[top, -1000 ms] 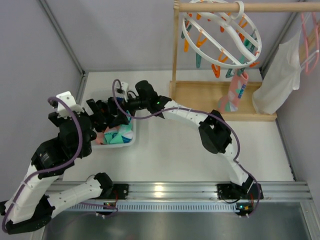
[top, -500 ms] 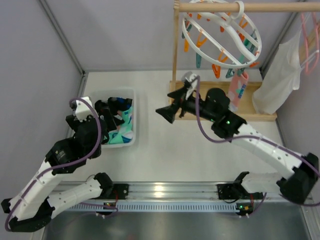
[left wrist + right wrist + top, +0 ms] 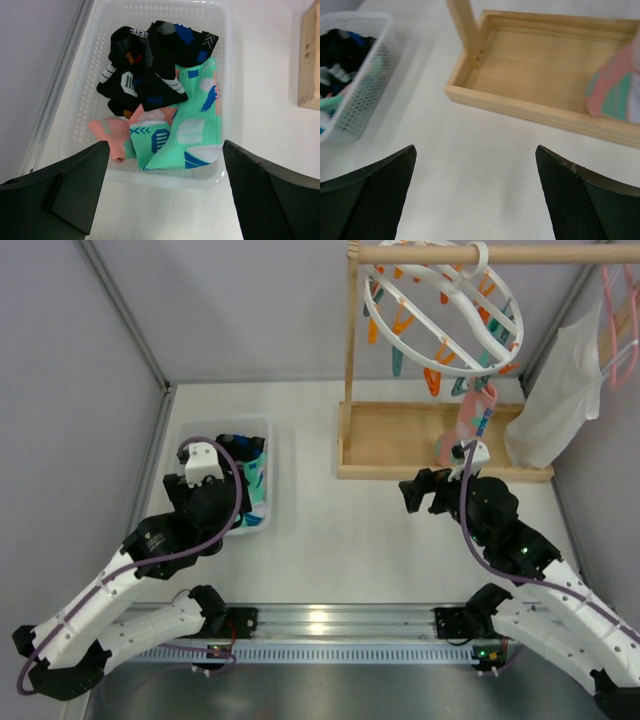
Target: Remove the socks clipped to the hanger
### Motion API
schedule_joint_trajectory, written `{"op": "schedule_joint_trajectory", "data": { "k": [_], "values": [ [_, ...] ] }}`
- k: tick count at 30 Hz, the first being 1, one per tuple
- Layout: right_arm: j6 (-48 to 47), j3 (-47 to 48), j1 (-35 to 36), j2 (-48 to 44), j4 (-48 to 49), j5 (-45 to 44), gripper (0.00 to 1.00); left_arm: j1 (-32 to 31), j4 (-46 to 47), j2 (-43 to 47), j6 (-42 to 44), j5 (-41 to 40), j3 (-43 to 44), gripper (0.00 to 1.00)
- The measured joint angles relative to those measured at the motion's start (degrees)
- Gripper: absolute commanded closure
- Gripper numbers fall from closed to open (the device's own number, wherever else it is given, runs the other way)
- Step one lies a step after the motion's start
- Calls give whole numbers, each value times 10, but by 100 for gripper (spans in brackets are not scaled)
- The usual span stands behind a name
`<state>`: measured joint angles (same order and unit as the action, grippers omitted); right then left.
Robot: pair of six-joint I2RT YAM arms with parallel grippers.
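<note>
The white round hanger (image 3: 445, 310) hangs from the wooden rod with orange and teal clips dangling. One pink-salmon sock with teal patches (image 3: 470, 425) is still clipped to it and hangs over the wooden base; its toe (image 3: 615, 92) shows in the right wrist view. Mint (image 3: 192, 125), black (image 3: 145, 75) and pink (image 3: 112, 135) socks lie in the white basket (image 3: 220, 30). My left gripper (image 3: 164, 150) is open and empty over the basket's near rim. My right gripper (image 3: 425, 490) (image 3: 475, 150) is open and empty above the table, just in front of the base.
The wooden base tray (image 3: 400, 440), its upright post (image 3: 351, 330) and the rod (image 3: 520, 253) stand at the back. A pink hanger with a white garment (image 3: 560, 390) hangs at the right. Grey walls close both sides. A metal rail (image 3: 320, 625) runs along the near edge.
My right arm has swung from over the basket to the right, in front of the wooden base. My left arm has come down and to the right, over the basket's near side. Both grippers stay open.
</note>
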<state>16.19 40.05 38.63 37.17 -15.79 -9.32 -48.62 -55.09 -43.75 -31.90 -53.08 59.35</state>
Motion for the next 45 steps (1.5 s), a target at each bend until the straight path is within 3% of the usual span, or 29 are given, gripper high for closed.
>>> {"op": "schedule_joint_trajectory", "data": {
  "k": [4, 8, 14, 18, 23, 24, 25, 26, 27, 28, 31, 37, 40, 45],
  "values": [
    [22, 9, -57, 21, -66, -100, 0, 0, 5, 0, 0, 6, 0, 2],
    [24, 9, -201, 70, -75, -118, 1, 0, 10, 0, 0, 12, -5, 2],
    [-16, -111, -330, 32, 104, -33, 1, 0, 11, -10, 3, 19, -9, 2],
    [-32, -158, -385, 82, 256, 76, 1, 0, 15, -22, 8, 31, -10, 2],
    [-46, -161, -427, 194, 400, 172, 16, 0, 21, -40, 18, 46, -14, 2],
    [-47, -162, -433, 205, 423, 191, 31, 0, 22, -41, 19, 48, -15, 2],
    [-49, -162, -437, 214, 443, 207, 41, 0, 23, -42, 19, 49, -15, 2],
    [-48, -161, -440, 220, 460, 228, 61, 0, 24, -42, 20, 51, -15, 2],
    [-50, -160, -441, 226, 473, 245, 91, 0, 25, -42, 20, 52, -15, 2],
    [-48, -158, -442, 232, 488, 265, 95, 0, 26, -41, 20, 52, -15, 2],
    [-25, -157, -441, 243, 517, 308, 100, 0, 27, -42, 20, 52, -15, 2],
    [-8, -174, -408, 190, 523, 311, 100, 1, 26, -49, 20, 74, 10, 2],
    [-17, -176, -345, 140, 501, 280, 100, 1, 23, -70, 18, 108, 78, 2],
    [-38, -167, -216, 77, 452, 197, 100, 1, 28, -141, 21, 182, 266, 2]
  ]
}}
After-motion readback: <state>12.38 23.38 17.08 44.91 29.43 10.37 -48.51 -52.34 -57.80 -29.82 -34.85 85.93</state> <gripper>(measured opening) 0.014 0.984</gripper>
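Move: The last sock, pink, hangs about 14 cm ahead of the right gripper, 12 cm to its right and some 4 cm lower. The hanger is roughly 22 cm ahead, 8 cm right and 12 cm above that gripper. The wooden tray on the table lies about 19 cm ahead, 6 cm right and 24 cm below it. From the left gripper the sock is around 14 cm ahead, 52 cm right and slightly lower. Swing the open right gripper right about 16 cm, easing forward and down and turning clockwise, then push forward around the hanging sock, turning back counter-clockwise, and pinch it. Draw it left some 10 cm, back and up, fingers tipping upward. Keep the left gripper open; sink it slightly, then lift it away from the basket and to the right. ##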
